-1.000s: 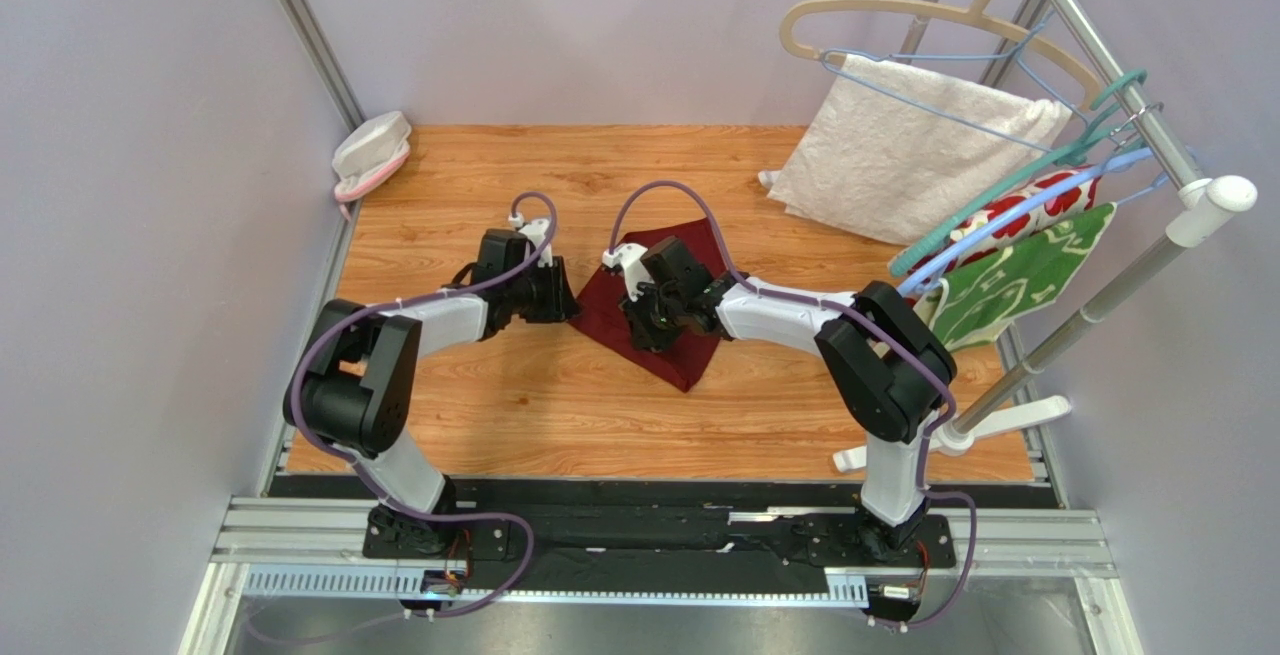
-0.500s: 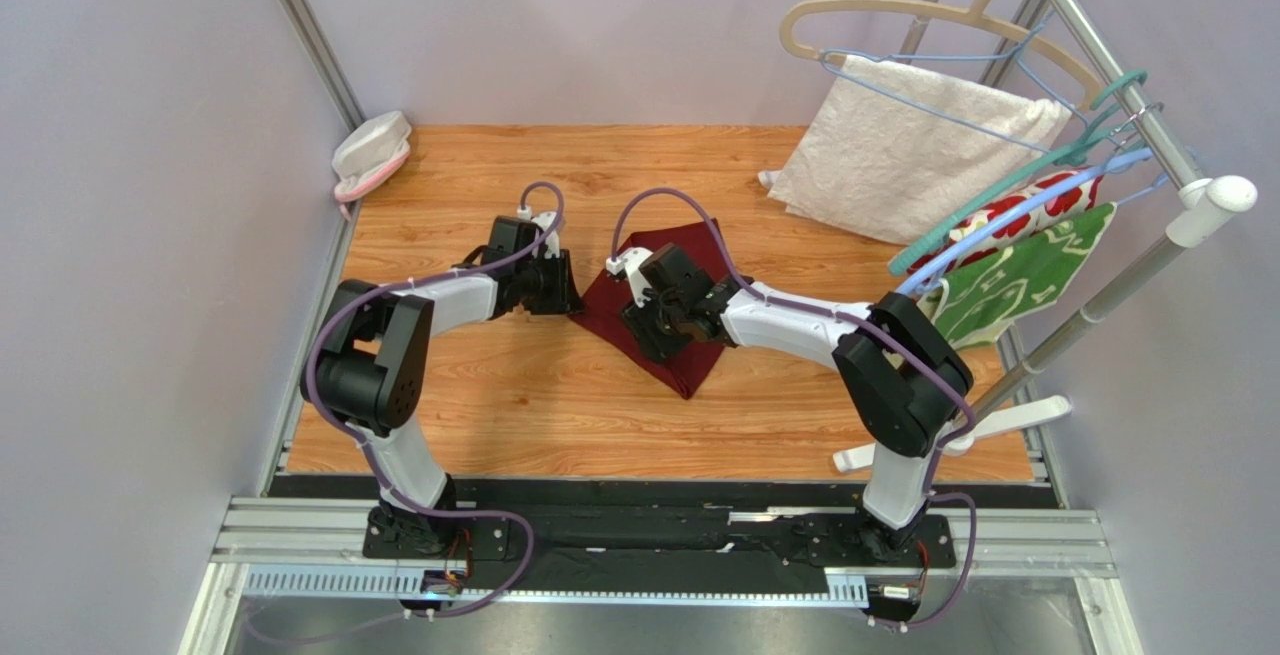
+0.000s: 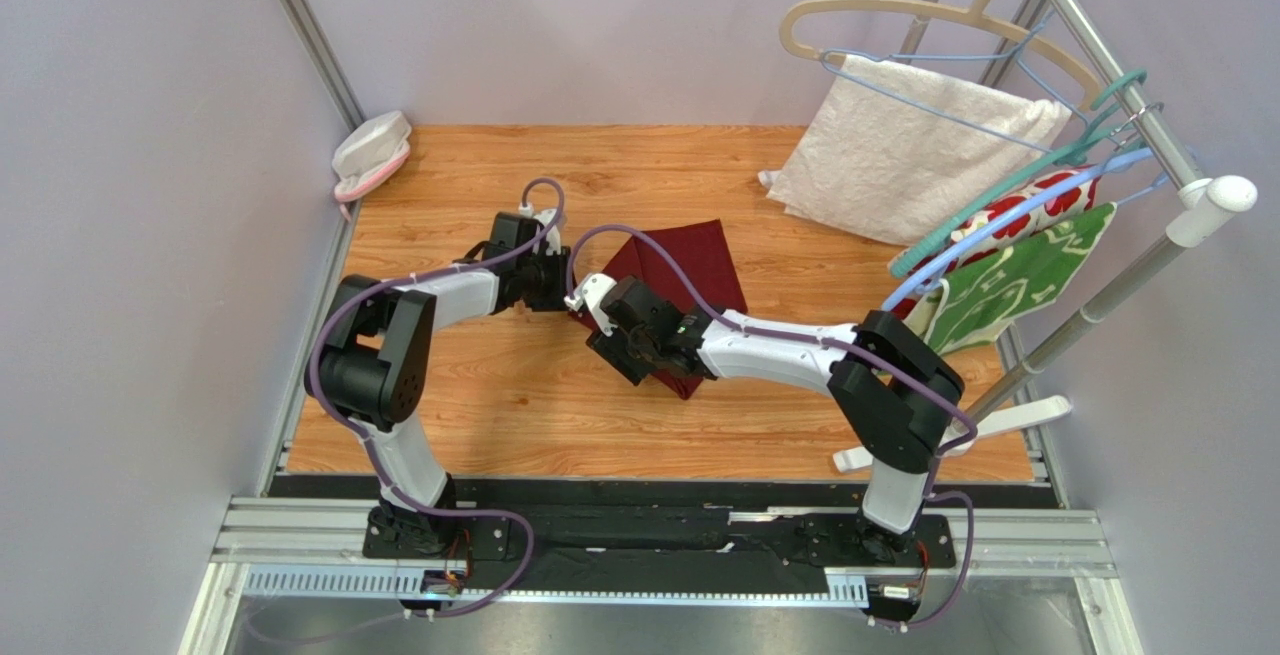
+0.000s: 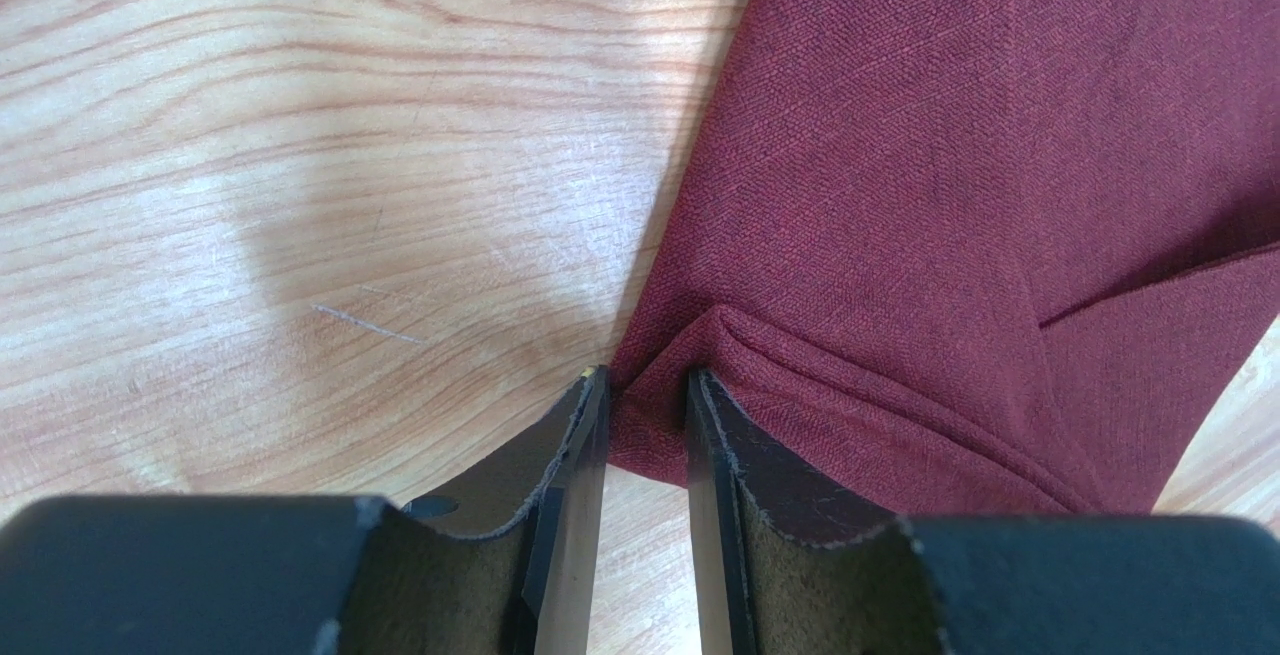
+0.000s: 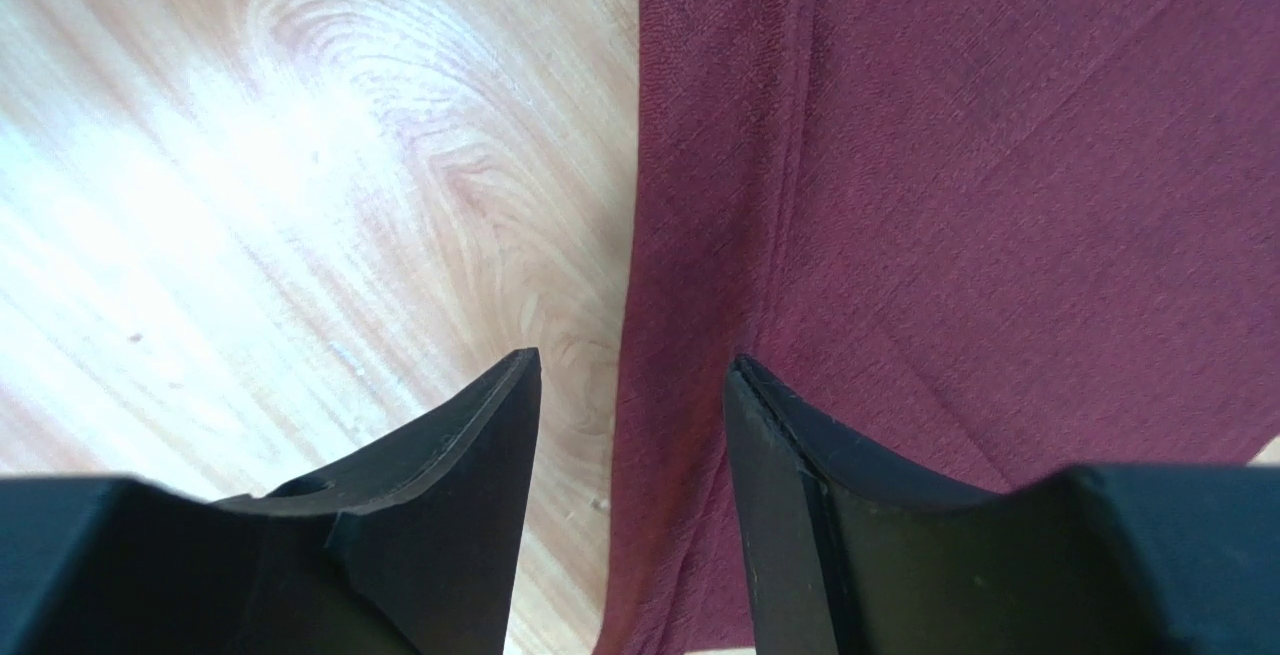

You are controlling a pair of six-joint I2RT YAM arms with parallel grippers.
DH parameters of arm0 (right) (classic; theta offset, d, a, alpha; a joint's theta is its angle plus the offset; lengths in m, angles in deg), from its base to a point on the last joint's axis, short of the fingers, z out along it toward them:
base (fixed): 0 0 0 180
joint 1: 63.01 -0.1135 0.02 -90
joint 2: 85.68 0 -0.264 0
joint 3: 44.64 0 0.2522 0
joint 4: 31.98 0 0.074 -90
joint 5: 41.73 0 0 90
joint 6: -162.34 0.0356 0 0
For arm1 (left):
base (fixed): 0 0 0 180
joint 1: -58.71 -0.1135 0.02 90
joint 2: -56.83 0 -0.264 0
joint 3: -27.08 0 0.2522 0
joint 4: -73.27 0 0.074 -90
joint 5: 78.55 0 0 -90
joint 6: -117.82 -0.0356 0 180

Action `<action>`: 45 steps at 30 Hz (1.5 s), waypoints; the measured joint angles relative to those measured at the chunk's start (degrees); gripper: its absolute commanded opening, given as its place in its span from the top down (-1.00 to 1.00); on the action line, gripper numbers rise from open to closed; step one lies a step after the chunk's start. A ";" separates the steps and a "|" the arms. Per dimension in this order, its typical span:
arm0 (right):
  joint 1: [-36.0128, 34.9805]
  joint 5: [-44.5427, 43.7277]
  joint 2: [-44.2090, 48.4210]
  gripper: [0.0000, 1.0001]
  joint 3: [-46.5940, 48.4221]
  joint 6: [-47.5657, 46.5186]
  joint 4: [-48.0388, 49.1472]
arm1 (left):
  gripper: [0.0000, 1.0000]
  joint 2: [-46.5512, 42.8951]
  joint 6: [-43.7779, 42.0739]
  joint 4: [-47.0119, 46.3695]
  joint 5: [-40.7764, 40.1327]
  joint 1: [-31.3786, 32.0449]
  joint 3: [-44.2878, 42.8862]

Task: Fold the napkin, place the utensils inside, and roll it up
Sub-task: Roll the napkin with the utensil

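The dark red napkin [image 3: 685, 253] lies folded on the wooden table, its left corner reaching toward my left arm. My left gripper [image 3: 561, 291] sits at that corner. In the left wrist view the left gripper [image 4: 649, 378] is shut on a puckered fold of the napkin [image 4: 962, 190]. My right gripper [image 3: 619, 348] hovers over the napkin's near left edge. In the right wrist view the right gripper [image 5: 631, 363] stands open with the napkin's edge [image 5: 962, 160] below the gap and nothing held. The utensils are out of view.
A white towel [image 3: 917, 145] hangs on a hanger at the back right. A clothes rack [image 3: 1104, 70] carries floral cloths [image 3: 1037, 258], and its foot [image 3: 962, 430] rests on the table's right side. A pink-and-white object [image 3: 368, 153] sits at the back left corner.
My right gripper has opened, let go of the napkin and moved left and nearer, to the napkin's left edge. The left gripper shifted slightly back, staying at the napkin's left corner.
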 measured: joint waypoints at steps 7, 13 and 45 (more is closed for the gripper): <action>0.11 -2.69 -4.94 -0.04 1.66 -3.26 1.81 | 0.33 0.22 0.00 0.33 0.02 0.00 -0.37; 0.37 -4.35 -7.08 0.01 2.56 -4.52 3.06 | 0.33 0.28 0.00 0.48 0.13 0.00 -0.48; 12.04 35.47 -9.05 0.98 2.45 2.47 5.70 | -0.31 -19.74 11.23 -8.96 2.36 -3.39 17.73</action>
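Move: Ahead of the open right hand by about 4 cm, level sideways and some 4 cm below, lies the napkin's rolled near edge. From that hand the left corner, still in the left fingers, is roughly 7 cm ahead and 6 cm to the left, and the near corner about 5 cm back and 8 cm to the right. From the left hand the corner sits right at its fingertips, the edge to be gripped some 6 cm back and 6 cm to the right, both just below it. Reaching about 4 cm forward and 3 cm down, the right hand closes on the napkin's rolled near edge and, keeping the pinch, draws it back some 4 cm and a little left, its wrist turning about 35 degrees so the fingers point less forward and more left. Meanwhile the left hand, at first holding still, opens, lets go of the left corner, lifts and draws back and slightly left. ##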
